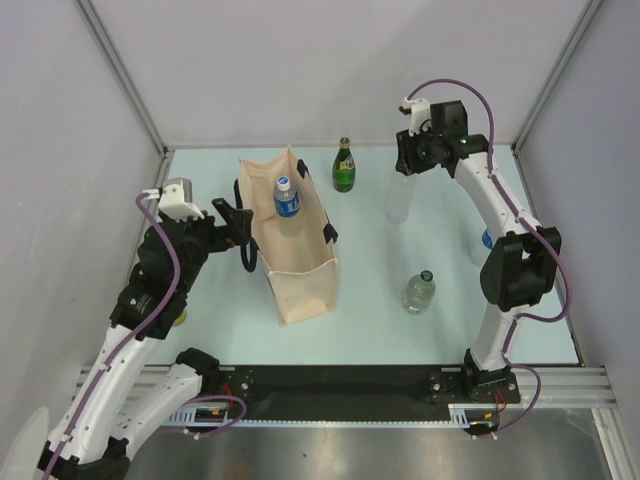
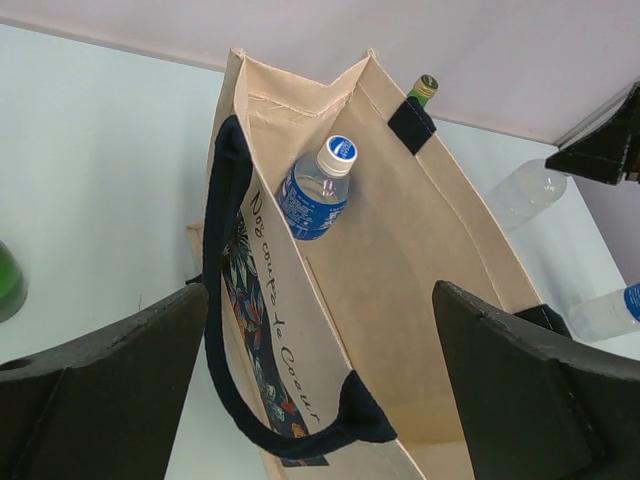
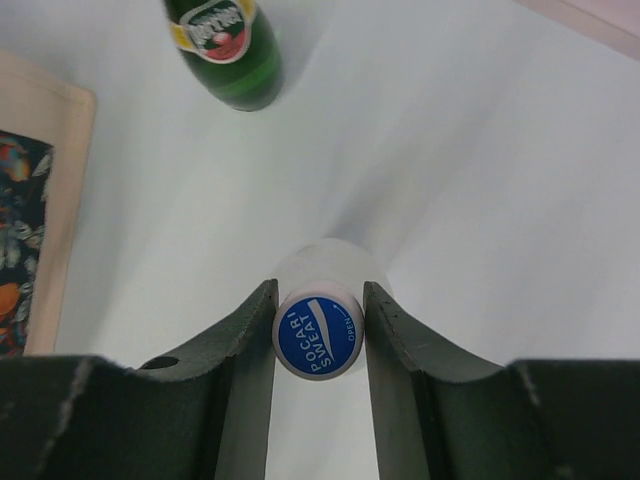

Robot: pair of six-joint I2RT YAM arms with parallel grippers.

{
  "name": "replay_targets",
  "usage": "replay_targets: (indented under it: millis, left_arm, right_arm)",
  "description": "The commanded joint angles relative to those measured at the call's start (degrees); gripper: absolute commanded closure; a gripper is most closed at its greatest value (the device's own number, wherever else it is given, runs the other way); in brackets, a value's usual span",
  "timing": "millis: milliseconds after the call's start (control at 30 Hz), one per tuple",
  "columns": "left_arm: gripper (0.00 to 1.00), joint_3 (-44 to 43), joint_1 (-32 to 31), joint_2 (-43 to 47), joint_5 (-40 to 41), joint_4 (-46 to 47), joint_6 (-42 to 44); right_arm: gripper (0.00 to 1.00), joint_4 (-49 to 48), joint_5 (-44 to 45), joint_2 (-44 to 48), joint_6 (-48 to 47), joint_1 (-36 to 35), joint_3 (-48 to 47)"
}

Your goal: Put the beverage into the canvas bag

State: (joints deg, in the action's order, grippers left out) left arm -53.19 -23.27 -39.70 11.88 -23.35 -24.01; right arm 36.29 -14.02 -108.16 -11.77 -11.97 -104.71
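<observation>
The beverage my right gripper (image 3: 318, 300) is shut on is a clear Pocari Sweat bottle (image 3: 318, 337) with a blue and white cap. Both fingers press the cap's sides. From above, this bottle (image 1: 398, 200) stands upright at the back right, under the right gripper (image 1: 410, 165). The canvas bag (image 1: 292, 255) stands open in the middle, cream with navy handles. Inside it leans a blue-labelled water bottle (image 1: 287, 197). My left gripper (image 1: 236, 226) is open at the bag's left side. In the left wrist view its fingers (image 2: 120, 370) straddle the bag's near wall (image 2: 300, 330) and navy handle (image 2: 225, 300).
A green glass bottle (image 1: 344, 167) stands behind the bag, also seen from the right wrist (image 3: 228, 50). A clear bottle with a dark cap (image 1: 419, 291) stands at the front right. Another labelled bottle (image 2: 610, 312) stands right of the bag. Walls enclose the table on three sides.
</observation>
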Motion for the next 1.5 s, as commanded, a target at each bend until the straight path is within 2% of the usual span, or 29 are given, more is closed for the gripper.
replay_targets:
  millis: [0,333,600,700,967,1200,1467]
  left_arm:
    - [0.0,-1.3,0.5,0.94,0.86,0.24,-0.51]
    - [0.0,-1.48,0.42,2.26,1.66,-1.16,0.37]
    - [0.0,-1.74,0.42,4.19,3.41,-2.84,0.98]
    - [0.0,-1.57,0.42,5.42,3.85,-3.71,0.98]
    - [0.0,-1.04,0.42,8.32,5.0,-5.65,0.98]
    - [0.0,-0.78,0.42,9.56,5.17,-7.14,0.98]
    - [0.0,-0.6,0.5,10.17,5.08,-8.29,0.81]
  right_arm:
    - [1.0,-5.27,-4.96,11.64,-0.1,-3.84,-7.44]
    - [1.0,-2.72,-8.3,12.8,4.39,-10.79,-21.06]
    - [1.0,-3.33,-6.9,9.11,4.21,-20.19,-37.21]
    - [1.0,-4.04,-6.46,8.67,3.17,-23.96,-39.43]
    - [1.0,-2.11,-5.84,9.11,0.61,-32.77,-34.7]
    - [1.0,-0.7,-8.3,7.7,-0.62,-33.47,-28.11]
    - [1.0,-4.65,-10.06,4.98,-2.2,-33.56,-17.82]
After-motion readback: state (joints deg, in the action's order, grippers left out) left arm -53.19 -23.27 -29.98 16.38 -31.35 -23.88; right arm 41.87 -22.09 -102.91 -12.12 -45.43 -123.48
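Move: The right hand already has the clear water bottle by the neck. The canvas bag's middle lies about 15 cm back from this hand, 30 cm to its left and some 10 cm lower. The blue-label bottle inside the bag is roughly 4 cm back and 29 cm left; the green bottle stands about 8 cm farther out and 14 cm left. From the left hand the bag is about 8 cm ahead, 12 cm right and 19 cm lower. Up, left and back in one fast arc, the right arm swings the bottle to the bag's mouth, climbing about 31 cm and then sinking some 14 while still edging left. The hand turns roughly 40 degrees counter-clockwise, its fingers tipping up and then partly down again, and keeps its pinch just under the cap. The open, empty left hand eases back and left, clear of the bag. ##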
